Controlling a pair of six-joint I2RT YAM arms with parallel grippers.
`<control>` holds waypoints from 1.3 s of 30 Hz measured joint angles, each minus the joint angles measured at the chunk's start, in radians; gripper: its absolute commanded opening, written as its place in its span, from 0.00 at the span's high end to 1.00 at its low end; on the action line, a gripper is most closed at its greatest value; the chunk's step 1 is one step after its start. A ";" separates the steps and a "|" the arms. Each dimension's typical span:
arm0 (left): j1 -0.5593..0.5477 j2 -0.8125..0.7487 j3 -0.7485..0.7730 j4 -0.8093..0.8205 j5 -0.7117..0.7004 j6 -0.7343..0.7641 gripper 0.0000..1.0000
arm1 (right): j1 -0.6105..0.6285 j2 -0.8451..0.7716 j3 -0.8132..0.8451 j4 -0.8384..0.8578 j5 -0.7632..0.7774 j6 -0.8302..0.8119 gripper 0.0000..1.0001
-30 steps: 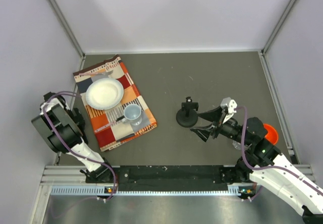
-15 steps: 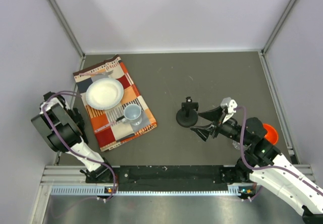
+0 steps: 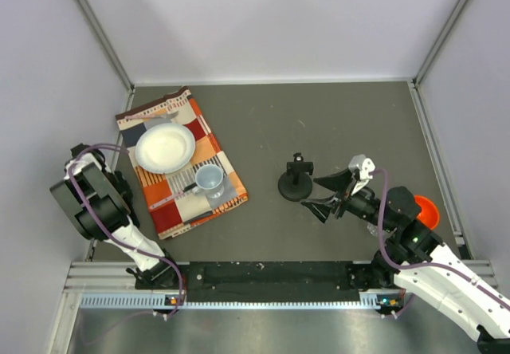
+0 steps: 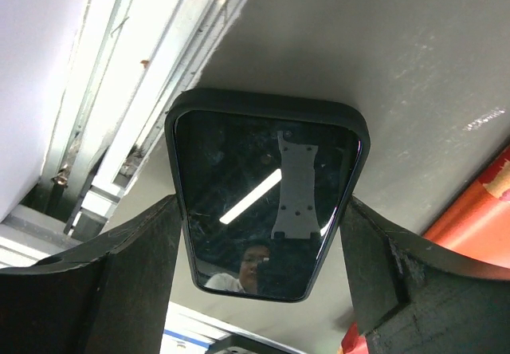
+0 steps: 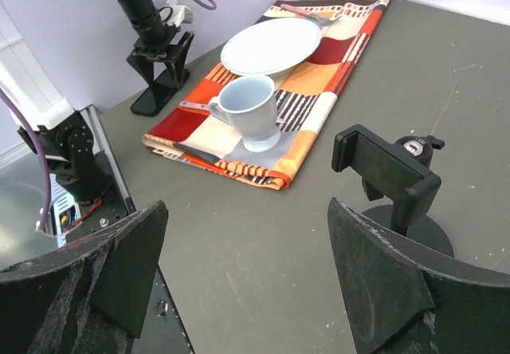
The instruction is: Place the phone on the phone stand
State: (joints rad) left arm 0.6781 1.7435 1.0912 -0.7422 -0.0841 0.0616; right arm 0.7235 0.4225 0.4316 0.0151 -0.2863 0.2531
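The phone [image 4: 267,202], a glossy black slab, lies flat on the grey table at its far left edge, next to the metal rail. My left gripper [image 4: 263,210] points down over it, and both fingers touch the phone's long sides. From above, that gripper [image 3: 121,185] hides the phone. The phone stand [image 3: 296,180] has a round base and a clamp bracket on top. It stands right of the table's middle and also shows in the right wrist view [image 5: 390,178]. My right gripper [image 3: 317,195] is open just right of the stand, with nothing between its fingers [image 5: 382,282].
An orange-checked cloth [image 3: 227,190] lies left of centre, carrying a white plate [image 3: 165,147] and a pale blue cup [image 3: 209,179]. An orange round object [image 3: 428,209] sits behind the right arm. A metal rail [image 4: 143,91] runs along the table's left edge.
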 measured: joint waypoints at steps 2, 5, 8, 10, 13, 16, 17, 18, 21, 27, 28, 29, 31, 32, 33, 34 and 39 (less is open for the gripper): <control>-0.003 -0.003 0.000 0.000 -0.023 -0.016 1.00 | 0.000 0.000 0.000 0.000 0.001 0.000 0.18; -0.006 -0.008 0.000 0.001 -0.065 -0.038 1.00 | 0.000 0.005 0.000 0.003 0.001 0.000 0.18; -0.007 -0.014 -0.002 0.003 -0.121 -0.071 1.00 | 0.000 0.015 0.000 0.006 0.001 0.001 0.18; -0.007 -0.019 -0.005 0.006 -0.156 -0.093 1.00 | 0.000 0.019 0.000 0.007 0.001 0.000 0.18; -0.008 -0.029 -0.018 0.015 -0.193 -0.123 1.00 | 0.000 0.019 0.000 0.008 0.001 0.001 0.18; -0.008 -0.051 -0.047 0.033 -0.224 -0.150 1.00 | 0.000 0.027 0.000 0.008 0.000 0.001 0.18; -0.008 -0.060 -0.055 0.035 -0.232 -0.158 1.00 | 0.000 0.032 0.000 0.008 -0.002 0.001 0.18; -0.008 -0.068 -0.060 0.035 -0.240 -0.166 1.00 | 0.000 0.037 0.000 0.008 -0.003 0.001 0.18; -0.008 -0.084 -0.060 0.032 -0.255 -0.182 1.00 | 0.000 0.043 0.000 0.008 -0.003 0.001 0.18; -0.011 -0.098 -0.041 0.011 -0.267 -0.222 1.00 | 0.000 0.044 0.000 0.008 -0.002 0.001 0.18; -0.012 -0.106 -0.039 0.008 -0.269 -0.229 1.00 | 0.000 0.044 0.000 0.008 -0.002 0.001 0.18; -0.013 -0.119 -0.038 0.005 -0.272 -0.236 1.00 | 0.000 0.045 0.000 0.008 -0.002 0.001 0.18; -0.013 -0.149 -0.029 -0.007 -0.273 -0.251 1.00 | 0.000 0.048 0.000 0.008 -0.002 0.001 0.18; -0.014 -0.163 -0.022 -0.014 -0.274 -0.257 1.00 | 0.000 0.049 0.000 0.007 -0.002 0.001 0.18; -0.014 -0.172 -0.015 -0.019 -0.274 -0.265 1.00 | 0.000 0.051 0.000 0.007 -0.002 0.002 0.18; -0.016 -0.183 -0.008 -0.021 -0.274 -0.273 1.00 | 0.000 0.052 0.000 0.006 -0.002 0.002 0.18; -0.029 -0.218 0.000 -0.029 -0.277 -0.304 1.00 | 0.000 0.052 0.000 0.006 0.002 0.001 0.18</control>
State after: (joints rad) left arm 0.6487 1.5253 1.0908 -0.7708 -0.3607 -0.2420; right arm 0.7235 0.4744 0.4316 0.0216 -0.2848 0.2543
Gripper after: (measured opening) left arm 0.776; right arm 0.821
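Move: Far off to the left hand's right, about 55 cm away and some 6 cm farther out, stands the phone stand, its middle roughly 6 cm higher than this hand, which already grips the phone low on the table. On the way, the mug is some 28 cm right and 6 cm out, and the plate about 14 cm right and 18 cm out. From the right hand the stand is around 13 cm ahead, 3 cm left and 17 cm below. Keeping its pinch on the phone's two long edges, the left hand first eases back and to its left by about 3 cm, away from the mug, rising only slightly. It then lifts more steeply, for a total rise of roughly 7 cm. The wrist turns some 20 degrees counter-clockwise and rolls its left side up by a similar amount. ##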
